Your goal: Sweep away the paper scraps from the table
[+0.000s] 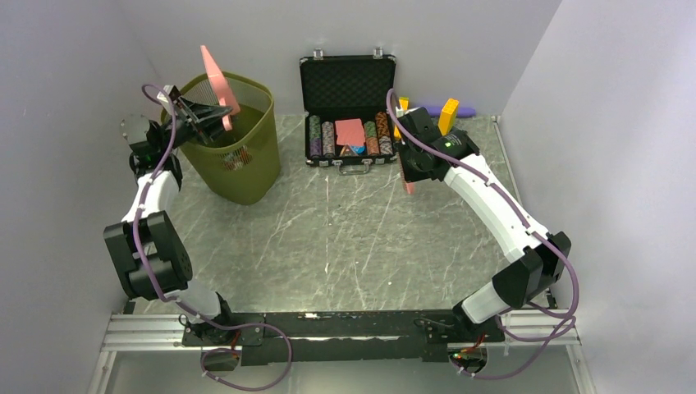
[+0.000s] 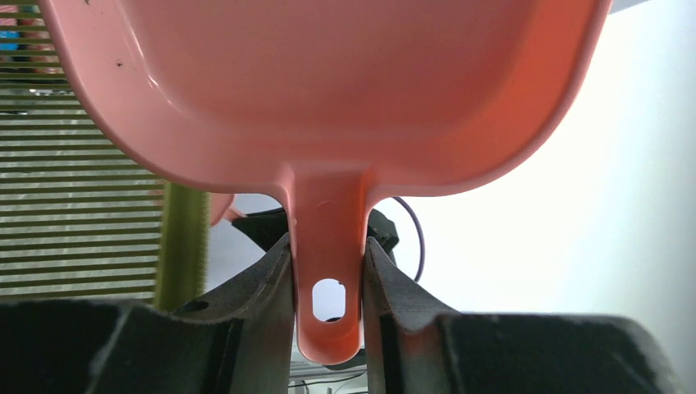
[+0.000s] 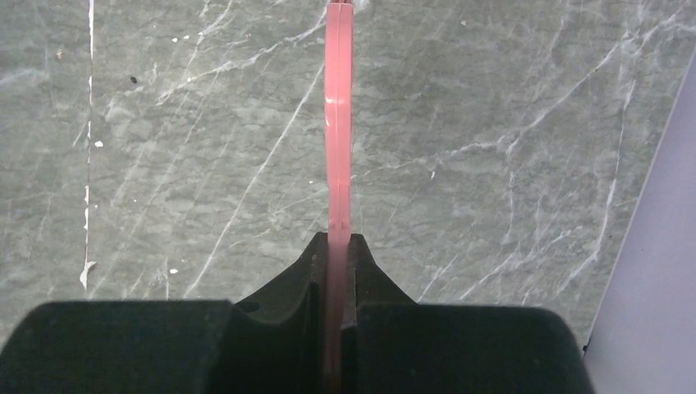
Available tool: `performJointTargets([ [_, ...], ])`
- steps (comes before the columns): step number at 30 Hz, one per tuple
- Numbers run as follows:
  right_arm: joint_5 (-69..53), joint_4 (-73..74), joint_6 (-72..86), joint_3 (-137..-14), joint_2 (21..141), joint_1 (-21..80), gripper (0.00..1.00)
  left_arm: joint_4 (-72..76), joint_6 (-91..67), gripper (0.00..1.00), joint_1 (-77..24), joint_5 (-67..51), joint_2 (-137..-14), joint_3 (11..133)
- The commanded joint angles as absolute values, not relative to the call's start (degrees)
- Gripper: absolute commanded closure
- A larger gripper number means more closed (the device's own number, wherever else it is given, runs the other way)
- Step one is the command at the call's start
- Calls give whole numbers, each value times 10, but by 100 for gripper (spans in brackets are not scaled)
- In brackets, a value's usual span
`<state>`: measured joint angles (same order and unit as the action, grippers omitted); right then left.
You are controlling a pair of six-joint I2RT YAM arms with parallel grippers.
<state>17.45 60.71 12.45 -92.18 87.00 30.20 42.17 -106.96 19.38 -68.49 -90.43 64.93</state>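
My left gripper is shut on the handle of a pink dustpan, held tilted over a green slatted bin. Coloured paper scraps show through the bin's slats, and some appear in the left wrist view. My right gripper is shut on a thin pink flat tool, seen edge-on and pointing down at the table. Only tiny white flecks lie on the marble.
An open black case of stacked poker chips stands at the back centre. Yellow toy bricks sit behind my right arm. White walls close in the left, back and right. The metal rail runs along the near edge.
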Motion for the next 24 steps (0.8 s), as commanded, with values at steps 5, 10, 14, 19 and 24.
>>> performJointTargets([
  [5, 175, 579, 129, -929, 838, 300, 100, 488, -1076, 100, 200, -704, -881, 686],
  [10, 147, 530, 129, -890, 802, 301, 100, -36, -623, 100, 174, -684, -839, 819],
  [14, 95, 428, 145, -825, 737, 300, 100, -410, -325, 100, 123, -499, -828, 946],
  [19, 59, 295, 213, -710, 638, 298, 100, -476, -228, 100, 34, -322, -784, 919],
  [24, 34, 188, 306, -578, 568, 295, 100, -553, -145, 100, -121, -175, -797, 908],
])
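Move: The left hand holds the dustpan tipped over the green basket, whose middle is about 6 cm ahead, 2 cm left and some 22 cm below; the chip case lies about 15 cm ahead, 26 cm to its right and 34 cm down. From the right hand, holding the brush, the basket is some 14 cm ahead, 42 cm left and 9 cm lower, the case about 23 cm ahead and 15 cm left, and the toy baseplate 22 cm ahead and 8 cm right. Still gripping the dustpan by its handle, the left hand hangs over the basket briefly, lifts about 3 cm, then swings right and back away from it, some 10 cm in all, sinking again as it rolls the pan about 50 degrees, left side up. The right keeps the brush pinched, drawing back and up some 5 cm while tilting up and rolling left side up. ##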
